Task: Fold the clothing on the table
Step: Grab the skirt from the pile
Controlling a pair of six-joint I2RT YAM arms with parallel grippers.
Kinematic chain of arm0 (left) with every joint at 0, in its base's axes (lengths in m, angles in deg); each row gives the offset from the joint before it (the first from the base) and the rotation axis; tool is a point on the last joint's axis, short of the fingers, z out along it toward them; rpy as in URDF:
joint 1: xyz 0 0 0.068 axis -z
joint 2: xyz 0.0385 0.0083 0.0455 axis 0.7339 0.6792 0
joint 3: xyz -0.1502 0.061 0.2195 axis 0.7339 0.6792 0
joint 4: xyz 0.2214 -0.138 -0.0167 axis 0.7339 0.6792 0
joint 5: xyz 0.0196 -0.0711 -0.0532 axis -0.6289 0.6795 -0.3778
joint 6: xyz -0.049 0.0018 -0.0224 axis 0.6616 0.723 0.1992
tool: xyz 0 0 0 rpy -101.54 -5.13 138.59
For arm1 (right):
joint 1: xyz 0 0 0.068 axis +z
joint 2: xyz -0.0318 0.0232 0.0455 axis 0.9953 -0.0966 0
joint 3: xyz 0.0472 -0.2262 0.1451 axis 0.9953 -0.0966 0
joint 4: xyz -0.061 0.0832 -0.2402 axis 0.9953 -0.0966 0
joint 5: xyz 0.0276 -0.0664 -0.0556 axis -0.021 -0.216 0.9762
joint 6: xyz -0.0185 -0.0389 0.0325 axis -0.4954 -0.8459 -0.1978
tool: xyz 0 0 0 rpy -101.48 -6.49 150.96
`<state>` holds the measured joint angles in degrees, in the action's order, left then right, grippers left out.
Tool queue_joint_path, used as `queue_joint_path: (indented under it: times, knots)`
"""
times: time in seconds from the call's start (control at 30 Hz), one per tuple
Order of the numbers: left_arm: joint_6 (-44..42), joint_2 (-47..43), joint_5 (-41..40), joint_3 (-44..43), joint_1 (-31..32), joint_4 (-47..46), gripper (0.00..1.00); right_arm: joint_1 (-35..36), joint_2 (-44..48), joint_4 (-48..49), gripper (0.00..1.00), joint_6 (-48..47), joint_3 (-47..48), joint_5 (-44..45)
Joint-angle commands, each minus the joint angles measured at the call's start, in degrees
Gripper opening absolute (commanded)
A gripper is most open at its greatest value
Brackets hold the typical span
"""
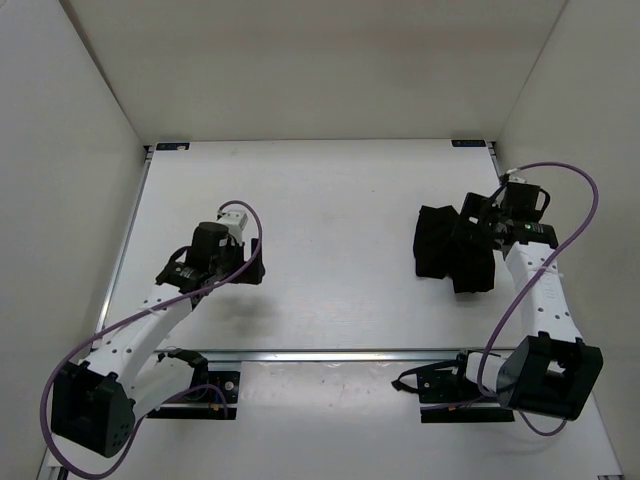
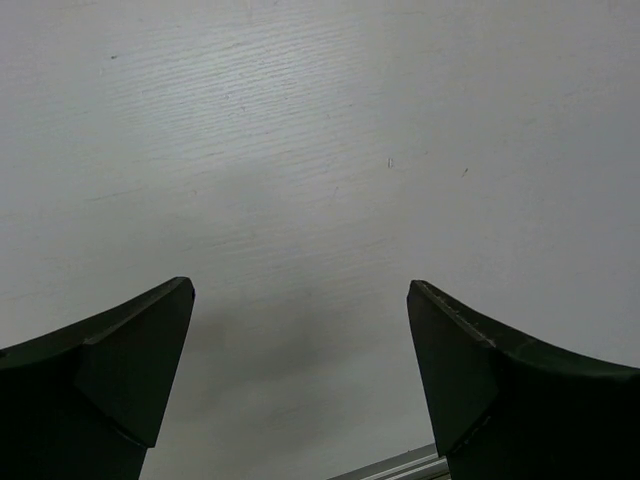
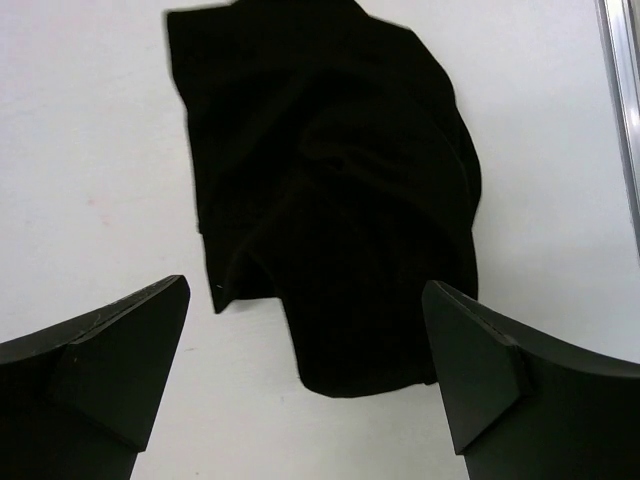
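Note:
The clothing [image 1: 437, 243] is a crumpled black heap on the right side of the white table [image 1: 330, 200]. In the right wrist view the clothing [image 3: 330, 180] lies bunched, its rounded near edge between and just beyond my fingertips. My right gripper [image 1: 478, 238] hovers over the heap's right part, open [image 3: 305, 283], holding nothing. My left gripper [image 1: 212, 272] hangs over bare table on the left, far from the clothing. It is open [image 2: 300, 283], with only white surface between its fingers [image 2: 120, 360].
A metal rail [image 1: 330, 353] crosses the table's near side in front of both arm bases. The table's right edge rail [image 3: 620, 100] runs close to the heap. White walls enclose the table on three sides. Purple cables loop off both arms.

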<state>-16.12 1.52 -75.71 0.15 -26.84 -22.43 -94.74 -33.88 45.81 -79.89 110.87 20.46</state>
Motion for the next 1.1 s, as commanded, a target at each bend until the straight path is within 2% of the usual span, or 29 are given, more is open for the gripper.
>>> queue_joint_path:
  times: [0.0,0.2,0.47,0.63,0.77,0.8,0.83,0.87,0.9,0.93,0.97,1.07]
  knots:
    - [0.51,-2.73,-0.20,-1.11,-0.43,-1.44,0.99,-1.40,-0.19,0.33,1.00,-0.98,-0.56,1.02]
    - [0.25,-2.30,0.50,-0.41,0.71,-1.80,0.99,-2.02,-2.47,1.81,0.99,-1.24,-1.35,1.03]
    - [0.25,-3.53,2.35,0.38,0.01,-2.76,0.99,-0.97,-4.05,8.41,0.99,-0.71,-3.37,-7.85]
    - [0.16,-4.14,3.05,0.73,-0.34,-3.03,0.99,2.89,-9.93,6.92,0.99,-0.80,-2.14,-3.29]
    - [0.07,-4.75,3.41,0.82,-0.69,-3.29,0.99,5.36,-12.58,6.22,0.94,-1.24,-2.66,1.02]
    - [-0.10,-4.32,3.67,0.90,-0.87,-3.29,0.99,5.01,-12.67,6.74,0.90,-1.33,-3.28,0.59]
    - [-0.02,-4.32,3.58,0.99,-0.35,-3.20,0.99,4.49,-12.93,7.53,0.79,-1.07,-3.89,0.15]
    - [-0.01,-4.58,3.67,1.17,-0.26,-3.38,0.98,3.96,-12.50,7.45,0.55,-0.63,-4.16,-0.55]
    - [-0.01,-4.58,4.10,1.17,-0.34,-3.12,0.99,3.52,-12.15,7.62,0.39,-0.71,-4.34,-1.25]
    - [-0.01,-4.58,4.02,1.26,-0.43,-3.20,0.98,2.12,-12.41,7.88,0.11,0.42,-4.34,-1.96]
    - [-0.01,-4.67,3.76,1.08,-0.43,-3.46,0.99,1.76,-11.62,7.80,0.00,0.34,-3.82,-3.18]
    - [-0.27,-4.85,4.45,1.17,-0.78,-3.55,0.99,1.32,-10.74,6.31,0.00,0.17,-1.01,-3.55]
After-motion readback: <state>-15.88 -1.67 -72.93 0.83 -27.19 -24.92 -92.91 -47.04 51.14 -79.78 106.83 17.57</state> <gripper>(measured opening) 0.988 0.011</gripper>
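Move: The black skirt lies crumpled below the open right hand, its middle about 4 cm ahead, 1 cm to the left and 9 cm down. At that same lower level, the table's right rail runs level with the hand, roughly 11 cm to its right. From the left hand the skirt lies some 42 cm to the right, 4 cm ahead and perhaps 8 cm below. The right hand sinks about 8 cm, drifting left, tips about 10 degrees steeper and shuts its fingers on the skirt. ##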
